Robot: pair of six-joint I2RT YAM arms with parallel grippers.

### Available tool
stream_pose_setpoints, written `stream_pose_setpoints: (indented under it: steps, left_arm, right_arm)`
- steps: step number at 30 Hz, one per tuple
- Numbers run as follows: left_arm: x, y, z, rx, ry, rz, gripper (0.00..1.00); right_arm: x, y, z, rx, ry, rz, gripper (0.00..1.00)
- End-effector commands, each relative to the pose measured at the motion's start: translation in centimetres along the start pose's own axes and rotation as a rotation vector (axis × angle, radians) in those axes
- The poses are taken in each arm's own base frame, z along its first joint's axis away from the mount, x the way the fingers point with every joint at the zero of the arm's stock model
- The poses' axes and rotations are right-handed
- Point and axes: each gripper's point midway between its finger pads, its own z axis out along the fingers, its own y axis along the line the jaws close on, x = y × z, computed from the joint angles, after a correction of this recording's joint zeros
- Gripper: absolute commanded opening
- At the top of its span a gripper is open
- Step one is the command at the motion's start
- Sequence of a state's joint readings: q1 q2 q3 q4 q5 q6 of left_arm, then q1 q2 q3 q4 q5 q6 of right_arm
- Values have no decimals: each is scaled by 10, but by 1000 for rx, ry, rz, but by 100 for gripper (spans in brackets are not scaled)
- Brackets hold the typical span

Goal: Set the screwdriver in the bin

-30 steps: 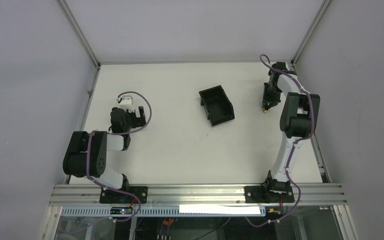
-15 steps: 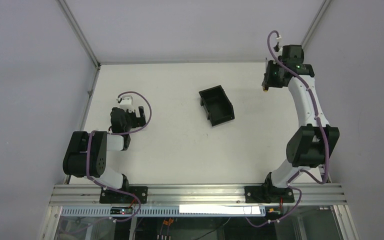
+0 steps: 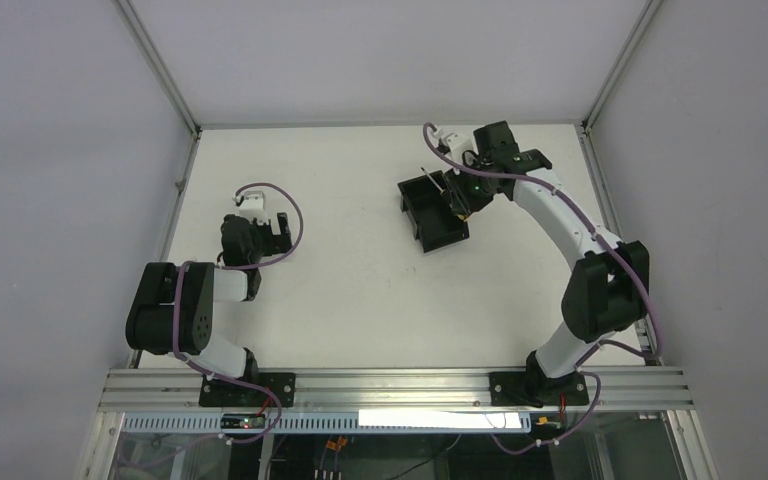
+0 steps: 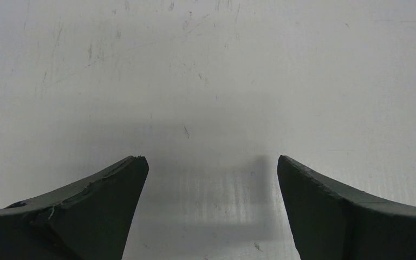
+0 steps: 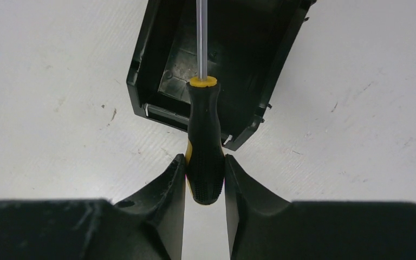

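The small black bin (image 3: pixel 432 211) sits on the white table at centre back; in the right wrist view its wall (image 5: pixel 141 70) shows below the tool. My right gripper (image 3: pixel 457 197) (image 5: pixel 205 163) is shut on the screwdriver's black and yellow handle (image 5: pixel 205 141) and holds it in the air over the bin's right side. The thin grey shaft (image 5: pixel 201 38) points out over the bin's inside; it also shows in the top view (image 3: pixel 437 179). My left gripper (image 3: pixel 280 228) (image 4: pixel 210 162) is open and empty, low over bare table at the left.
Metal frame rails (image 3: pixel 160 70) and grey walls close in the table at the back and both sides. The arm bases stand on the rail (image 3: pixel 400 385) along the near edge.
My right arm has swung left from the back right corner with the screwdriver, from beside the wall to above the bin. The left arm has not moved.
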State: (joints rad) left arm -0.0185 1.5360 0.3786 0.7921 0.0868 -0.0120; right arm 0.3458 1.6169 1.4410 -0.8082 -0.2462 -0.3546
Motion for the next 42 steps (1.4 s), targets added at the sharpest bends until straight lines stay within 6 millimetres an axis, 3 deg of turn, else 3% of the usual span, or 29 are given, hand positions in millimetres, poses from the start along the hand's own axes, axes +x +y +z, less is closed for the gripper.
stream_pose_setpoints:
  steps: [1,7,13,20,26,28,29,33,37,42]
  left_arm:
    - [-16,-2,-2,7,-51,1,99]
    - [-15,-2,-1,8,-51,1,99]
    - [-16,-2,-1,8,-51,1,99]
    - [-15,-2,-1,7,-51,1,99]
    - [-15,-2,-1,8,-51,1,99]
    - [-15,-2,-1,7,-51,1,99]
    - [-15,-2,-1,8,-51,1,99]
    - [-15,-2,-1,8,-51,1,99]
    - [-16,-2,-1,8,-51,1,99]
    - [-16,-2,-1,8,-52,1,99]
  right_arm:
    - [-7,3,25,-48,-19,-143,20]
    - [-2,-3,54,-50,36,-121,27]
    - [-9,0,64,-66,11,-117,55]
    - [-30,6,49,-54,-50,-96,63]
    - [-53,-9,16,94,-138,57,81]
    - [-52,-24,2,182,-149,147,96]
    - [-48,-30,-4,212,-147,207,99]
    - [-27,-63,-30,296,-158,476,99]
    - [17,-119,-58,482,-149,710,99]
    - [56,-161,-80,629,-116,808,99]
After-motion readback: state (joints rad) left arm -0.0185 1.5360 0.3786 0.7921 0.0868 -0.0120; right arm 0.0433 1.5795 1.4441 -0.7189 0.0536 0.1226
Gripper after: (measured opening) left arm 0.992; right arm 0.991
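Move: The right hand already has the screwdriver pinched by its handle, shaft reaching forward-left over the bin. From this hand the bin's middle is about 6 cm ahead and 5 cm to the left, some 13 cm below; nothing else stands near. From the idle left hand the bin lies roughly 38 cm to the right and 3 cm ahead, about level in height. The right hand lowers the screwdriver about 7 cm towards the bin, easing slightly forward and left, and near the bottom its fingers begin to open, going on to wide as they let go of the handle. Still opening, the empty hand creeps forward and climbs back out, then swings fast away from the bin to its right by some 17 cm, ending about 10 cm above its lowest point while the wrist turns some 55 degrees clockwise. ##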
